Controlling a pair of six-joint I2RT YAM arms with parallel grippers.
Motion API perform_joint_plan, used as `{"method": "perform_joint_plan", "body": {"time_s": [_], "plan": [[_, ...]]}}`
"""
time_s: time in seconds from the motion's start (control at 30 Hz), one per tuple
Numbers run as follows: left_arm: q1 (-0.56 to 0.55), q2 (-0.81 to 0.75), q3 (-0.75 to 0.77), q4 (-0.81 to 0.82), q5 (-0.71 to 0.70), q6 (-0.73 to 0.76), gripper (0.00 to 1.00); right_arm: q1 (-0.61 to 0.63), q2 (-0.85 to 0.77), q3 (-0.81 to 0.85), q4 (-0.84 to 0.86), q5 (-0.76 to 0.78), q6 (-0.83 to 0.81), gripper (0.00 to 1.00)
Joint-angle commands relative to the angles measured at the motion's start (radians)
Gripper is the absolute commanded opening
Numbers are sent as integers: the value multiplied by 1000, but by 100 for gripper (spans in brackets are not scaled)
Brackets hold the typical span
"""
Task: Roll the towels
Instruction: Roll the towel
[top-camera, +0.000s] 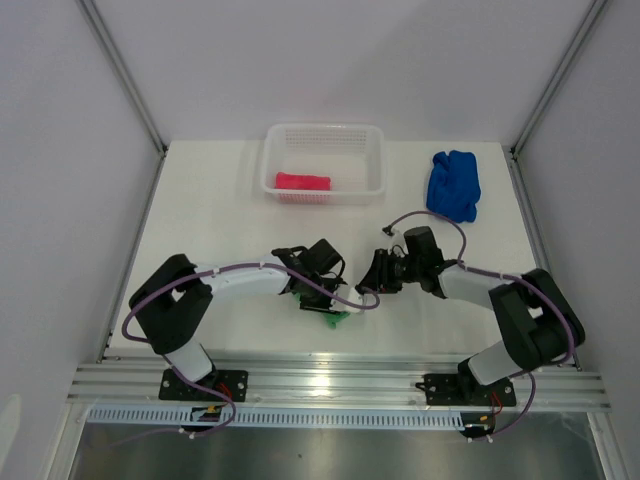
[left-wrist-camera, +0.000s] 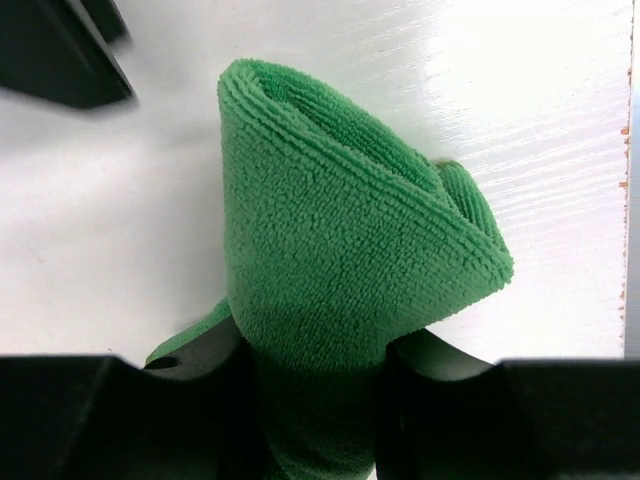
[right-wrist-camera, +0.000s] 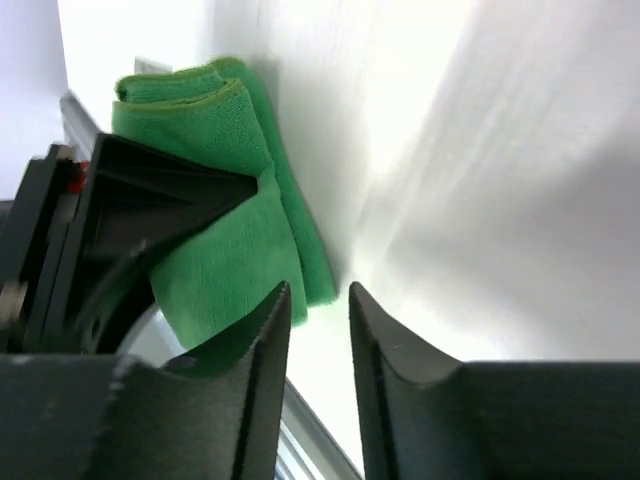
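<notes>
A green towel (left-wrist-camera: 350, 230), rolled into a thick bundle, sticks out from between the fingers of my left gripper (left-wrist-camera: 315, 365), which is shut on its lower end. From above, that towel (top-camera: 336, 319) peeks out under the left gripper (top-camera: 322, 300) near the table's front middle. My right gripper (right-wrist-camera: 320, 300) is just right of it with its jaws a little apart and nothing between them; the green towel (right-wrist-camera: 225, 190) lies beyond its left finger. The right gripper (top-camera: 373, 279) faces the left one. A pink towel (top-camera: 303, 182) lies in the basket. A blue towel (top-camera: 453, 185) lies crumpled at the back right.
The white mesh basket (top-camera: 325, 135) stands at the back centre of the table. The metal rail (top-camera: 340, 380) runs along the table's front edge, in front of the green towel. White walls close in both sides.
</notes>
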Motion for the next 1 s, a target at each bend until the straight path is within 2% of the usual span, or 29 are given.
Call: {"method": "perform_joint_plan", "body": {"time_s": [0.0, 0.1, 0.27, 0.43, 0.47, 0.6, 0.67, 0.83, 0.97], "plan": [[61, 30, 35, -124, 104, -126, 33, -23, -163, -43, -24, 130, -52, 34], [111, 27, 43, -136, 136, -175, 33, -21, -330, -121, 13, 261, -77, 39], [148, 24, 38, -124, 139, -204, 30, -10, -609, -291, 159, 368, -170, 49], [167, 14, 40, -104, 124, -252, 28, 130, -770, -375, 226, 495, -371, 55], [168, 14, 40, -100, 101, -258, 29, 160, -789, -385, 243, 498, -453, 61], [168, 28, 32, -37, -3, -305, 29, 357, -732, -392, 309, 567, -694, 63], [168, 46, 34, -27, -32, -319, 29, 399, -671, -387, 341, 560, -791, 63], [168, 40, 40, -73, 64, -330, 30, 589, -565, -430, 531, 659, -913, 64], [167, 22, 20, -67, 90, -332, 31, 642, -417, -439, 741, 684, -928, 67]]}}
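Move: About 9 cm to the right hand's left, 4 cm back and 4 cm below it lies the middle of the green towel. The left hand already pinches it, the towel's middle being roughly 1 cm back, 1 cm left and 1 cm below that hand. From the right hand, the red roll stands some 27 cm ahead and 14 cm left, and the white tray around it 31 cm ahead and 9 cm left, both about 3 cm lower. Swinging clear of the towel, the empty right hand first rises and goes right, then comes back and left with a slight sink, ending some 7 cm nearer the base and 5 cm higher; it rolls about 75 degrees, its fingers levelling out and opening wider. The left hand keeps its pinch and turns the towel about 20 degrees counter-clockwise, shifting it some 3 cm left and forward. ##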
